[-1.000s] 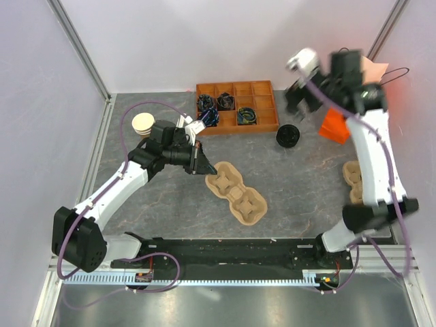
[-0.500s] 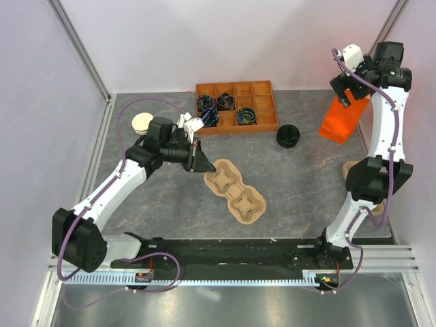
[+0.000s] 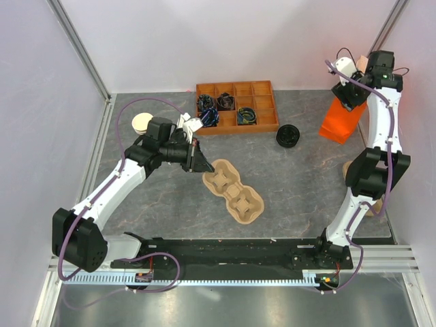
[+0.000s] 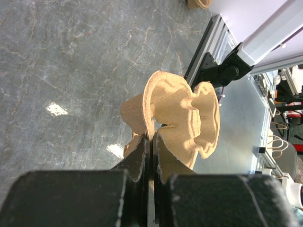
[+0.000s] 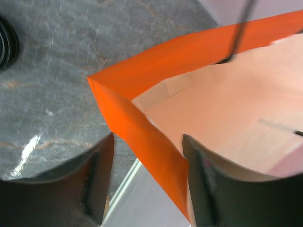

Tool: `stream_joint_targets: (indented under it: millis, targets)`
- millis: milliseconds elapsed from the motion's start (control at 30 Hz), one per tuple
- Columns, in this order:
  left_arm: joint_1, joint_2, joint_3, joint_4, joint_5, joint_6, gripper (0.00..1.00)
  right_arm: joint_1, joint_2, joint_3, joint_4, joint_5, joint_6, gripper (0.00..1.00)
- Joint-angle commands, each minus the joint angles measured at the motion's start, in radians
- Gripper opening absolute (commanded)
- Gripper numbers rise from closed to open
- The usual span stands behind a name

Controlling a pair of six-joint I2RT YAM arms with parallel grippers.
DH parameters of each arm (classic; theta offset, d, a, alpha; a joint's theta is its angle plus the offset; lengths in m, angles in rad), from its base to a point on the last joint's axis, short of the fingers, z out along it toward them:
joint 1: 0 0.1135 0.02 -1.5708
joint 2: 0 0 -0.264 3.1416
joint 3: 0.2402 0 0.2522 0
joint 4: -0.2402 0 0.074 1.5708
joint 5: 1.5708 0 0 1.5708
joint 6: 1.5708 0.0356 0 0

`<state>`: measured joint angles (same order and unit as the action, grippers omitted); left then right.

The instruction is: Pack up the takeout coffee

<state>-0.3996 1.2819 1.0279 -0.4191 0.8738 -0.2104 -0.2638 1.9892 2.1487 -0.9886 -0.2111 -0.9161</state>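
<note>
The takeout coffee is out of view. My left gripper (image 3: pixel 202 165) (image 4: pixel 151 137) is shut on the rim of a tan pulp cup carrier (image 3: pixel 234 191) (image 4: pixel 189 118) that is held up above mid-table. My right gripper (image 3: pixel 349 99) (image 5: pixel 147 142) hangs high at the back right over the open top of an orange paper bag (image 3: pixel 340 121) (image 5: pixel 142 80). Its jaws are open and straddle the bag's near wall, one finger inside and one outside, with a gap on both sides.
A wooden compartment tray (image 3: pixel 266 88) with black items stands at the back. A round black lid pile (image 3: pixel 288 136) (image 5: pixel 5 42) sits left of the bag. Lidless tan cups (image 3: pixel 142 123) stand at the back left. More pulp carriers (image 3: pixel 352 174) lie by the right arm.
My right arm swung from above the black lids over to the bag's top, and its jaws have narrowed somewhat. The left gripper and carrier shifted slightly left.
</note>
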Motion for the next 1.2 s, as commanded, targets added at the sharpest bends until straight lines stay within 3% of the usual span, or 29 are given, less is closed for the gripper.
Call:
stream_joint_targets:
  millis: [0,133,200,467,767,1033,1167]
  targets:
    - [0.016,-0.020,0.060,-0.013,0.047,0.071,0.02,-0.002,-0.050,-0.052,0.022,-0.004,-0.040,0.51]
    - [0.028,0.005,0.093,-0.018,0.045,0.060,0.02,-0.002,-0.064,-0.069,0.047,0.016,-0.073,0.12]
    - [0.033,0.002,0.106,-0.020,0.054,0.060,0.02,-0.002,-0.075,-0.073,0.056,0.027,-0.086,0.00]
    - [0.045,-0.007,0.173,-0.061,0.036,0.112,0.02,-0.008,-0.216,-0.183,0.214,0.049,-0.073,0.00]
    - [0.056,-0.038,0.189,-0.087,0.019,0.144,0.02,-0.025,-0.392,-0.260,0.228,0.000,-0.072,0.00]
    - [0.094,-0.096,0.190,-0.095,0.031,0.119,0.02,-0.006,-0.549,-0.205,0.065,-0.214,0.009,0.00]
    - [0.154,-0.134,0.185,-0.093,0.074,0.059,0.02,0.114,-0.612,-0.194,-0.088,-0.283,0.032,0.00]
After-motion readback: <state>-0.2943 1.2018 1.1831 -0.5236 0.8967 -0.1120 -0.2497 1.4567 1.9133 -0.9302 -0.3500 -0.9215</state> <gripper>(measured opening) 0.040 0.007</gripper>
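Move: My right hand hovers, fingers open, over the near rim of the takeout bag, whose middle is roughly 4 cm ahead, 4 cm to the right and 12 cm below. The black lid lies about 21 cm left and 3 cm back, and the second cup carrier 21 cm back and 2 cm right, both some 23 cm below. From my left hand, holding the other cup carrier, the bag is about 30 cm ahead, 52 cm to the right and 9 cm lower. I sink my right hand a couple of centimetres over the bag's near rim while its half-open fingers shut and pinch the orange paper. Then I haul the bag up about 17 cm, drawing back some 10 cm and finally swinging left, fingers tipping up about 20 degrees. My left hand keeps its grip on the cup carrier and raises it about 7 cm, tilting slightly. ##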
